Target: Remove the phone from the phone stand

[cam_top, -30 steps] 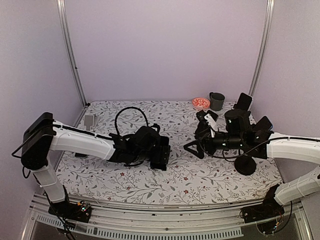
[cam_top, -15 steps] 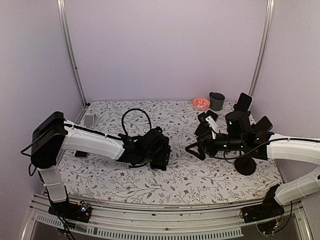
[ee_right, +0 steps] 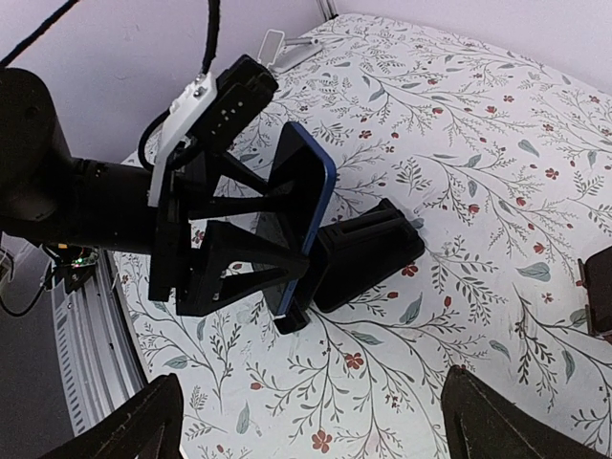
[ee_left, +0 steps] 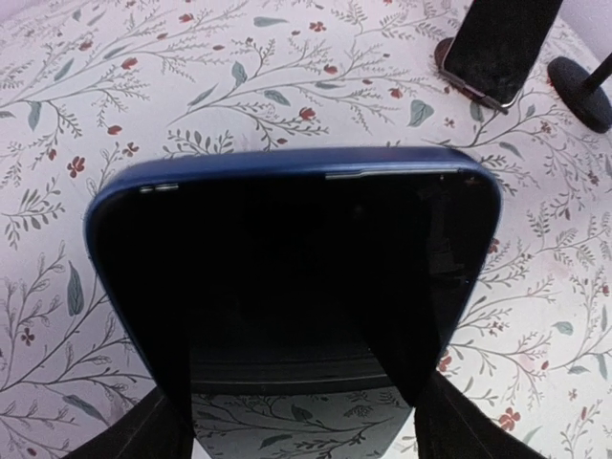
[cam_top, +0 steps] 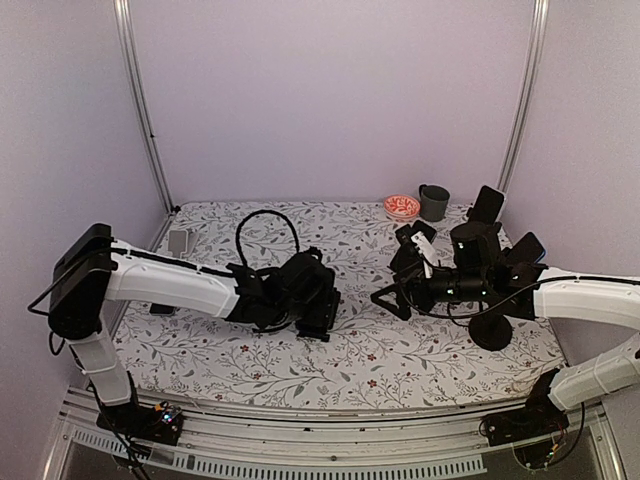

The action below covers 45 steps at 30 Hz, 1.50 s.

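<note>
The phone [ee_right: 313,191], dark-screened with a blue rim, stands tilted in the black phone stand [ee_right: 368,253] near the middle of the table. My left gripper [ee_right: 292,227] reaches it from the left, one finger on each side of it. In the left wrist view the phone [ee_left: 287,258] fills the frame and my left gripper [ee_left: 301,382] straddles its lower part; whether the fingers touch its edges is lost in the dark. From above, the left gripper [cam_top: 315,305] covers the phone. My right gripper [cam_top: 398,268] hovers open to the right of the stand, holding nothing.
A second phone on a stand [ee_left: 497,48] and a round black base [cam_top: 490,330] sit to the right. At the back right are a red bowl [cam_top: 402,207] and a grey cup [cam_top: 433,202]. A small grey object [cam_top: 179,241] lies at the far left.
My left arm has shifted slightly while its gripper stays at the phone, and its fingers have drawn in toward the phone's sides. The right arm has barely moved.
</note>
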Each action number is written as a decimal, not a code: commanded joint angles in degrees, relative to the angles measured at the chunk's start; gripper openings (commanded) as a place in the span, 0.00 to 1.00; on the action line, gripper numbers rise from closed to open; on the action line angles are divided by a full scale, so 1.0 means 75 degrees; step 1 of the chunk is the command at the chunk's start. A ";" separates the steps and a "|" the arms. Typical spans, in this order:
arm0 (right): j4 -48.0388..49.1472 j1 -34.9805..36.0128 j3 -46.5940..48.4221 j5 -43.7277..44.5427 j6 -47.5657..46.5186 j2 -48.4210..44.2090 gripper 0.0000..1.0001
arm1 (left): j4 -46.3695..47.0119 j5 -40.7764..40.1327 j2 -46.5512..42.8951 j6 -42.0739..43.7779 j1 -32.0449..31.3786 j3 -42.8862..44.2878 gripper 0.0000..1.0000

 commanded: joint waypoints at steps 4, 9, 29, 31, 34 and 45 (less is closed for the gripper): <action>-0.0052 -0.0052 -0.0010 -0.0080 0.0034 -0.0063 0.96 | 0.0237 -0.0280 -0.0986 0.0565 -0.0011 0.0071 0.72; -0.0046 -0.0052 0.0020 -0.0134 0.0022 -0.0023 0.96 | -0.0245 0.0076 -0.1777 0.0806 0.0670 -0.0015 0.69; -0.0004 -0.0045 0.0304 -0.0565 -0.0025 0.0453 0.95 | -0.2460 0.2711 -0.2970 0.2566 0.4660 -0.0946 0.59; 0.0005 -0.0051 0.0328 -0.0607 -0.0008 0.0502 0.95 | -0.2478 0.2893 -0.2848 0.2677 0.4969 -0.1077 0.59; 0.0013 -0.0052 0.0354 -0.0634 -0.0002 0.0534 0.95 | -0.2468 0.3034 -0.2594 0.2845 0.5313 -0.1206 0.58; 0.0002 -0.0051 0.0426 -0.0710 0.0017 0.0663 0.95 | -0.1809 0.3178 -0.1481 0.2985 0.5869 -0.1318 0.56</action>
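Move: The left hand holds the phone just above the black stand, whose middle is about 5 cm beneath. The free patch for this phone is some 27 cm to its left, 5 cm ahead and 9 cm below; the first phone lies about 10 cm farther left, level with the patch, and the white stand is about 15 cm ahead of that first phone. From the right hand, the patch is roughly 44 cm left, 9 cm ahead and 19 cm below. Left hand keeps its phone, rises 10 cm off the black stand, swings 25 cm left and sinks towards the patch. ##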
